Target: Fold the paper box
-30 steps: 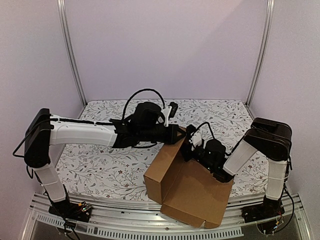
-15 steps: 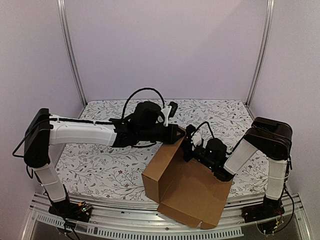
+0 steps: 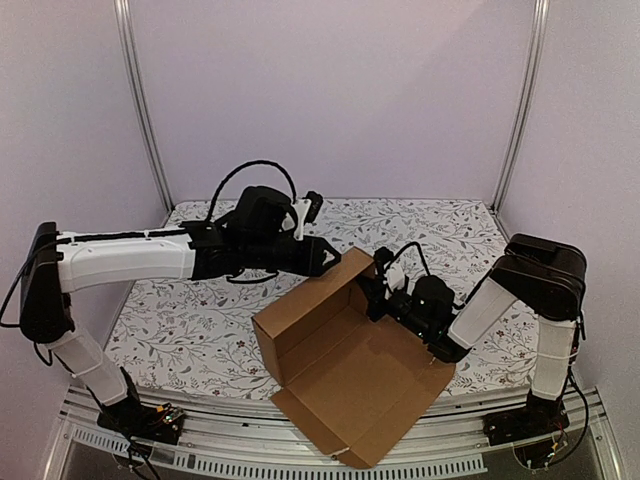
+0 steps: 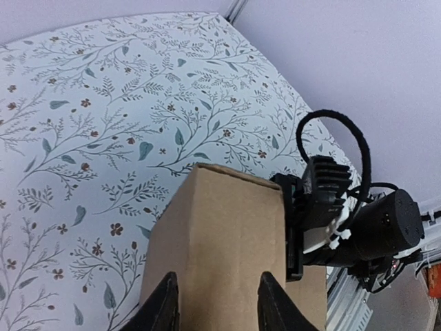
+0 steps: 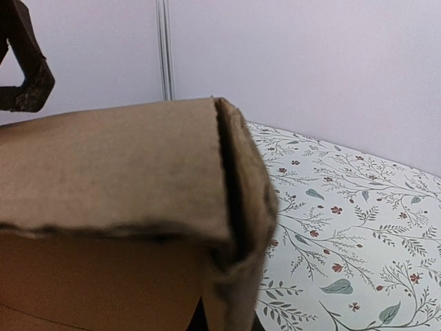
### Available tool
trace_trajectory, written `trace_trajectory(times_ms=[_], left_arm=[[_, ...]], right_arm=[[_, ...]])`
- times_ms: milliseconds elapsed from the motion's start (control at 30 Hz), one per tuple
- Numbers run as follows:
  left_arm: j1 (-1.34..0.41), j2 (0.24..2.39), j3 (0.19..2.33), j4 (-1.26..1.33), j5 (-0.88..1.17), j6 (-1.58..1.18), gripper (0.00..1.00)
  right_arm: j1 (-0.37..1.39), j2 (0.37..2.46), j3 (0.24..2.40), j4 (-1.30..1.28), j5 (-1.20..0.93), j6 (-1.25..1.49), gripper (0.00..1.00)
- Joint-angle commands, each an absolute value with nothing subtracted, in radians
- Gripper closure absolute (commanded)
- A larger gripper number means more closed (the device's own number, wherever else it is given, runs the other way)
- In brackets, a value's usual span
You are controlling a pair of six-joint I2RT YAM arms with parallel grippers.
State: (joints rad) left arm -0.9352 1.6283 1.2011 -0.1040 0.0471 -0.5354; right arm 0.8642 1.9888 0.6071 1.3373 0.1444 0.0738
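Note:
The paper box (image 3: 350, 372) is brown cardboard lying half-formed near the front of the table, base panel flat, with two walls raised along its back and left. My left gripper (image 3: 328, 258) hovers open just above the top edge of the back wall; in the left wrist view its fingertips (image 4: 165, 307) spread over the cardboard (image 4: 220, 234) without pinching it. My right gripper (image 3: 376, 292) is shut on the box's far right corner. In the right wrist view the cardboard (image 5: 110, 165) fills the left of the frame and the fingertips show at the bottom.
A floral cloth (image 3: 200, 320) covers the table. Metal posts (image 3: 145, 110) stand at the back corners before pale walls. The box's front flap (image 3: 345, 448) overhangs the metal rail at the near edge. The right arm's elbow (image 3: 545, 270) stands at the right.
My left gripper has opened, let go of the box wall and drawn back to the left. The box has dropped lower and swung open, its front flap sliding towards the near rail.

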Motion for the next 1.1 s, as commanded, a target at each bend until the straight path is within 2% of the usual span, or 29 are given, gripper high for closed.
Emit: trace_trajectory(times_ms=[0, 33, 133, 200, 400, 733, 1067], left_arm=[[-0.854, 1.576, 1.174, -0.190, 0.016, -0.496, 0.62], [-0.836, 1.574, 1.170, -0.185, 0.028, -0.493, 0.64], [-0.780, 1.609, 1.181, -0.182, 0.093, -0.492, 0.78], [-0.746, 1.659, 1.187, -0.157, 0.169, -0.497, 0.84], [-0.729, 1.855, 1.240, -0.047, 0.395, -0.526, 0.96], [-0.734, 2.013, 1.269, 0.143, 0.621, -0.597, 1.00], [-0.764, 2.045, 1.274, 0.234, 0.701, -0.614, 1.00]], right_arm=[[0.863, 1.956, 0.591, 1.407, 0.155, 0.093, 1.00], [0.863, 1.956, 0.589, 1.406, 0.156, 0.093, 1.00], [0.867, 1.956, 0.587, 1.406, 0.164, 0.086, 1.00], [0.868, 1.954, 0.586, 1.405, 0.164, 0.082, 1.00], [0.875, 1.945, 0.583, 1.405, 0.169, 0.066, 1.00], [0.888, 1.961, 0.583, 1.406, 0.185, 0.036, 1.00], [0.906, 1.995, 0.598, 1.405, 0.205, 0.014, 1.00]])
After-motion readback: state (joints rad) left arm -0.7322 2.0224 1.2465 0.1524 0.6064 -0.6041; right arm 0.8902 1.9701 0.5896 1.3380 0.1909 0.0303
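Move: The outer, left-facing side of the paper box's raised wall, near its far end, is some 4 cm ahead of the left hand, 4 cm to its right and 11 cm below. The top strip's middle lies about 3 cm back, 4 cm left and 7 cm below that hand; the open floor panel is roughly 18 cm back, 8 cm right and 17 cm below. From the right hand, pinching the strip's far end, that wall spot lies about 5 cm ahead, 4 cm left and 2 cm below. Forward and left first, about 5 cm each way, the left hand swings clear of the top strip, then drops some 12 cm and comes back right, down beside the wall's outer face. On the way its part-open fingers shut, and the wrist tips down some 20 degrees and turns a little clockwise; the closed tips end up close against the cardboard. The right hand stays put, still pinching the strip's far end. ##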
